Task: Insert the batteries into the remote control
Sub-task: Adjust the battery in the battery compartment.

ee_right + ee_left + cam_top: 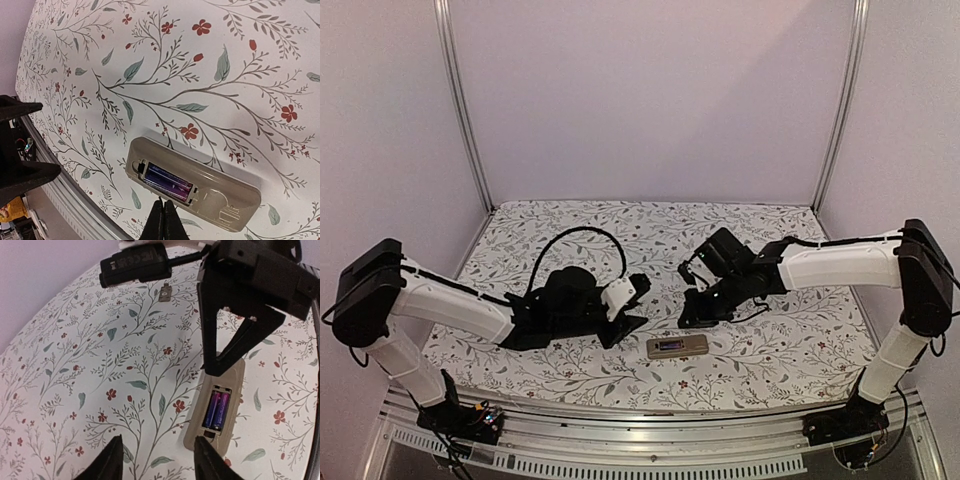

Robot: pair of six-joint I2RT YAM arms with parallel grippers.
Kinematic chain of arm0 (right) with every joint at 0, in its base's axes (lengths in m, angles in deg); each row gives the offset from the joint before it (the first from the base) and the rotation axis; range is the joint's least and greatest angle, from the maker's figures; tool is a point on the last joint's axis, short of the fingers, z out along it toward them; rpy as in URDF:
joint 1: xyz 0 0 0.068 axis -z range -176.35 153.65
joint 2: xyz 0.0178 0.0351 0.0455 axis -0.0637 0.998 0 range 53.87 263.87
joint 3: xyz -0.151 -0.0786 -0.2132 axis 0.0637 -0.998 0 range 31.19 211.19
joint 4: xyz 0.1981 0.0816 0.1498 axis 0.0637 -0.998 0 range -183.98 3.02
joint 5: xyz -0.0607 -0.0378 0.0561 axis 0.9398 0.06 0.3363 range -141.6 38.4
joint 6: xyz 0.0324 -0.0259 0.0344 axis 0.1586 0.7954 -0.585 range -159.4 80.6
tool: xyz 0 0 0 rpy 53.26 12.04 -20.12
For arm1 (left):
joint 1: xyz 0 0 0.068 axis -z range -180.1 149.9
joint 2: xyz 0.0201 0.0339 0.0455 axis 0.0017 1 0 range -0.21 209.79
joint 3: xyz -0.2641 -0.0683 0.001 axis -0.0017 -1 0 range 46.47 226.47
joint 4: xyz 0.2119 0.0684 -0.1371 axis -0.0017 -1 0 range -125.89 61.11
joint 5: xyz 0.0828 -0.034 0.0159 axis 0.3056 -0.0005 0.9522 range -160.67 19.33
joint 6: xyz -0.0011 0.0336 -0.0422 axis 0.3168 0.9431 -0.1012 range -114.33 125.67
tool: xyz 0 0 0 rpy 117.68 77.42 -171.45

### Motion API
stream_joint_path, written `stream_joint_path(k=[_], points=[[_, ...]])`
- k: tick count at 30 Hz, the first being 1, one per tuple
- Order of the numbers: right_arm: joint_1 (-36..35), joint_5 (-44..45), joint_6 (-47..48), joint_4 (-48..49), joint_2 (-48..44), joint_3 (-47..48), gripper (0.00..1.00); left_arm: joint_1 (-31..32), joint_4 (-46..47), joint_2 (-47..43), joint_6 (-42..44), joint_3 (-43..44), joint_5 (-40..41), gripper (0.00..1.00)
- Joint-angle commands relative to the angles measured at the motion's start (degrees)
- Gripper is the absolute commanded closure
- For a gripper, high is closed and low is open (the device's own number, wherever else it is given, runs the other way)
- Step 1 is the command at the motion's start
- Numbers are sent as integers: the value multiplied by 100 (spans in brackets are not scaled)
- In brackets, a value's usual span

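The remote control point(677, 347) lies on its front near the table's front edge, grey-tan back up and its compartment uncovered. Two purple batteries point(216, 411) lie side by side inside the compartment, also seen as the batteries point(167, 181) in the right wrist view. My left gripper point(160, 462) stands open just left of the remote point(220, 405), nothing between its fingers. My right gripper point(164, 220) is shut and empty, its tip held above the table near the remote point(200, 182). From above, the left gripper point(632, 325) and right gripper point(692, 318) flank the remote's far side.
The table carries a floral cloth point(620, 230). A small grey flat piece point(165, 292) lies farther back on the cloth. A metal rail point(650, 420) runs along the front edge, close to the remote. The left gripper's fingers point(25, 172) show at the left of the right wrist view.
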Motion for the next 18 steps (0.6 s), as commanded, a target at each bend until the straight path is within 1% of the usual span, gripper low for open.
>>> stream_joint_path(k=[1,3,5,10,14,18], points=[[-226,-178,118,142,413,108,100,-10,247,-245,-304,-759,-516,40],[-259,-263,107,198,566,146,100,58,403,-236,-258,-993,-605,31],[-269,-321,115,220,681,166,100,126,604,-128,-84,-1163,-455,28],[-280,-399,165,264,900,271,100,149,875,254,233,-1149,-368,27],[-280,-402,155,223,940,298,100,167,805,676,280,-921,-370,30],[-340,-273,157,46,863,422,100,184,909,820,275,-854,-406,31]])
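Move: The two batteries in the remote's open compartment lie some 5 cm below the right fingertips, about 2 cm back and 3 cm to their left. The remote's middle is roughly 2 cm right of the batteries and level with them. The left fingers hang about 11 cm left of the right hand, some 2 cm back and 4 cm higher; from them the batteries lie about 8 cm to the right, straight abeam, and 9 cm down. Onto the batteries comes the shut right fingertip, sinking about 4 cm while going back and left, then sliding another 1 cm left at that height, seemingly resting on them. The left hand opens wide and swings back and left, then sinks, dropping some 9 cm in all, to end low over the table off the remote's left end. ##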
